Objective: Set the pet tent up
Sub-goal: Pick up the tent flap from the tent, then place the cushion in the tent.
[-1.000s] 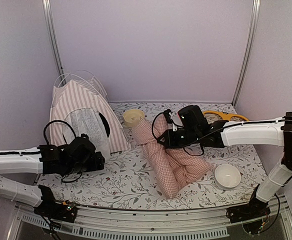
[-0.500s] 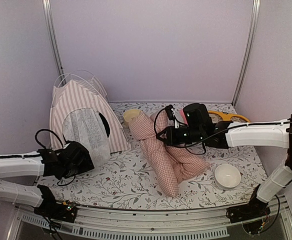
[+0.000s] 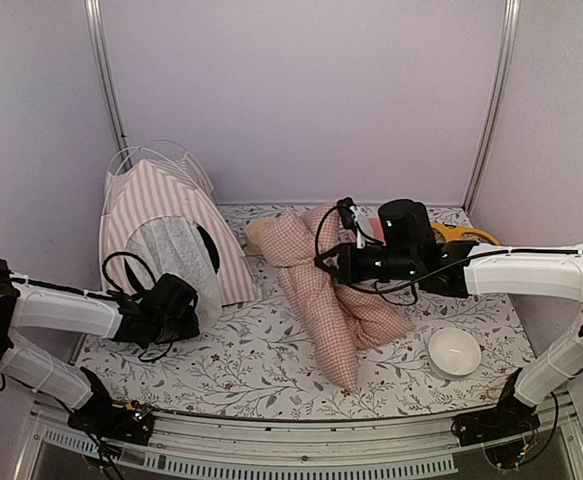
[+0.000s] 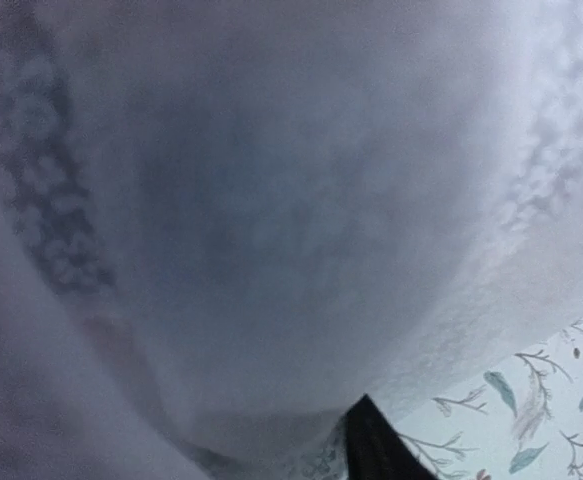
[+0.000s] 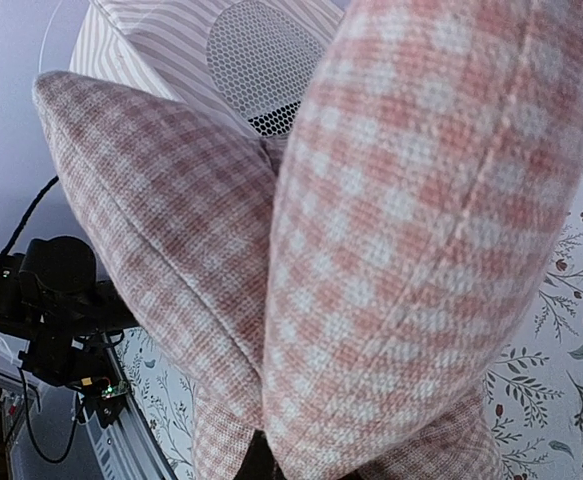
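The pet tent (image 3: 156, 225) stands upright at the back left, pink-and-white striped, with its sheer white curtain (image 3: 176, 255) facing front. My left gripper (image 3: 187, 303) sits low at the curtain's bottom edge. In the left wrist view the curtain (image 4: 271, 200) fills the frame and only one dark fingertip (image 4: 373, 452) shows, so its jaws cannot be judged. My right gripper (image 3: 333, 262) is shut on the pink checked cushion (image 3: 323, 295), holding it folded and raised at one end. The cushion (image 5: 421, 250) covers the right wrist view, with the tent's mesh window (image 5: 256, 70) behind it.
A white bowl (image 3: 453, 351) sits at the front right. A yellow ring-shaped item (image 3: 463, 234) lies at the back right, and a cream round thing (image 3: 259, 233) peeks out behind the cushion. Metal frame posts (image 3: 103, 80) stand at the back corners.
My left arm drew back, then pushed forward to the curtain's lower edge. My right gripper moved upward, lifting the cushion's end higher, now partly covering the cream thing.
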`<action>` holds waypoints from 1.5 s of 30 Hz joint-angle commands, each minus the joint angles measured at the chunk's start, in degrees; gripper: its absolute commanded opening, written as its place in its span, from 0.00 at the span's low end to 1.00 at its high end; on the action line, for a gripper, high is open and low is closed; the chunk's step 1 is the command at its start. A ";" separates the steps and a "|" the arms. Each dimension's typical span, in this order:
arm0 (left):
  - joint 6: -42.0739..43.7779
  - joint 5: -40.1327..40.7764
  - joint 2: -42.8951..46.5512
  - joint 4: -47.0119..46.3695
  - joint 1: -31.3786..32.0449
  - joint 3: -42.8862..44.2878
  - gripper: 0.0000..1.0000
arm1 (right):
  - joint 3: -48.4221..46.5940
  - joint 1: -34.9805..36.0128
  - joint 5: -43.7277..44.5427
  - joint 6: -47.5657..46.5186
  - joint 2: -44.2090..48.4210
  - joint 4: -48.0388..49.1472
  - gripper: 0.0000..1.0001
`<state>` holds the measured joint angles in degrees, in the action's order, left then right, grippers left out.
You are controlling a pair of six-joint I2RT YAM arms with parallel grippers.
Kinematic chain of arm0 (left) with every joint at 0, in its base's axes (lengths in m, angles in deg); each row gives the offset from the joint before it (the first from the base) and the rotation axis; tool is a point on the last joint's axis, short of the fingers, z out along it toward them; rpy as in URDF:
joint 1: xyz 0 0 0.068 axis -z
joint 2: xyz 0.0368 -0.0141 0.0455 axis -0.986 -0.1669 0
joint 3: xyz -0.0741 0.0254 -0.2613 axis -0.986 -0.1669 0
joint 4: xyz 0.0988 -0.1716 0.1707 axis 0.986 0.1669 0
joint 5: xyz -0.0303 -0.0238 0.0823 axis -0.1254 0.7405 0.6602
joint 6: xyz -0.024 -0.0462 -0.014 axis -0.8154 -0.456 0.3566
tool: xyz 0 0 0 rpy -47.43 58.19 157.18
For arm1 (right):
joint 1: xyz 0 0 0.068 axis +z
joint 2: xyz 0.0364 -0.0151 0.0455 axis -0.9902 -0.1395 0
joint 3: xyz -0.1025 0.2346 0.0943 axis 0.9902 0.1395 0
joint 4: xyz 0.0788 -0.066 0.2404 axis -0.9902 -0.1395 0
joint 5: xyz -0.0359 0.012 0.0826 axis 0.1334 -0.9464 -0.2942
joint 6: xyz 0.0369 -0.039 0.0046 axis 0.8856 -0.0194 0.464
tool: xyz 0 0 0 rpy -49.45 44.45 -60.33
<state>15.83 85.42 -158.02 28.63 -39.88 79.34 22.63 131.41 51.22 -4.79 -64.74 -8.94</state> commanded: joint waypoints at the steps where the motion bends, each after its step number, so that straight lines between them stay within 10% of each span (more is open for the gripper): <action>1: 5.42 -2.81 -2.00 -5.68 2.68 5.05 0.20 | -2.33 -0.37 3.04 -2.65 3.15 -0.48 0.00; 5: 9.55 -4.15 -4.14 -5.62 7.65 12.13 0.01 | -2.07 -1.47 4.51 -3.66 4.51 -2.07 0.00; 19: 17.69 -17.87 -8.42 -10.39 17.04 36.59 0.00 | 6.25 -5.15 -1.54 -6.88 15.97 -4.14 0.00; 32: 13.15 -26.68 -0.28 -41.92 17.41 29.94 0.00 | 16.98 -0.75 -12.99 -3.25 14.97 10.67 0.00; 45: 11.34 -38.37 -2.91 -56.40 17.50 31.22 0.00 | 7.76 2.20 -13.58 -2.87 1.42 18.23 0.00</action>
<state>27.48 54.58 -158.93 -21.48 -23.16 109.17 35.50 133.11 37.84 -8.00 -59.85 2.82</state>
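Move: At the left fingertips hangs the lower part of the tent flap, the cloth's middle about 8 cm ahead, 3 cm left and 9 cm above. The tent centres roughly 15 cm ahead and 5 cm left; the cushion hangs some 25 cm to the right, 6 cm ahead. From the right hand, which already holds the cushion, the tent doorway lies about 14 cm ahead, 23 cm left and 11 cm lower. Pinching the white flap as the half-open fingers shut, the left hand pulls it up by some 40 cm and right by about 25 cm, away from the table, the wrist swinging clockwise and tipping the fingers up. The right hand keeps its grip on the cushion, swerving right and slightly up, then back and left, to finish about 6 cm nearer its base. ##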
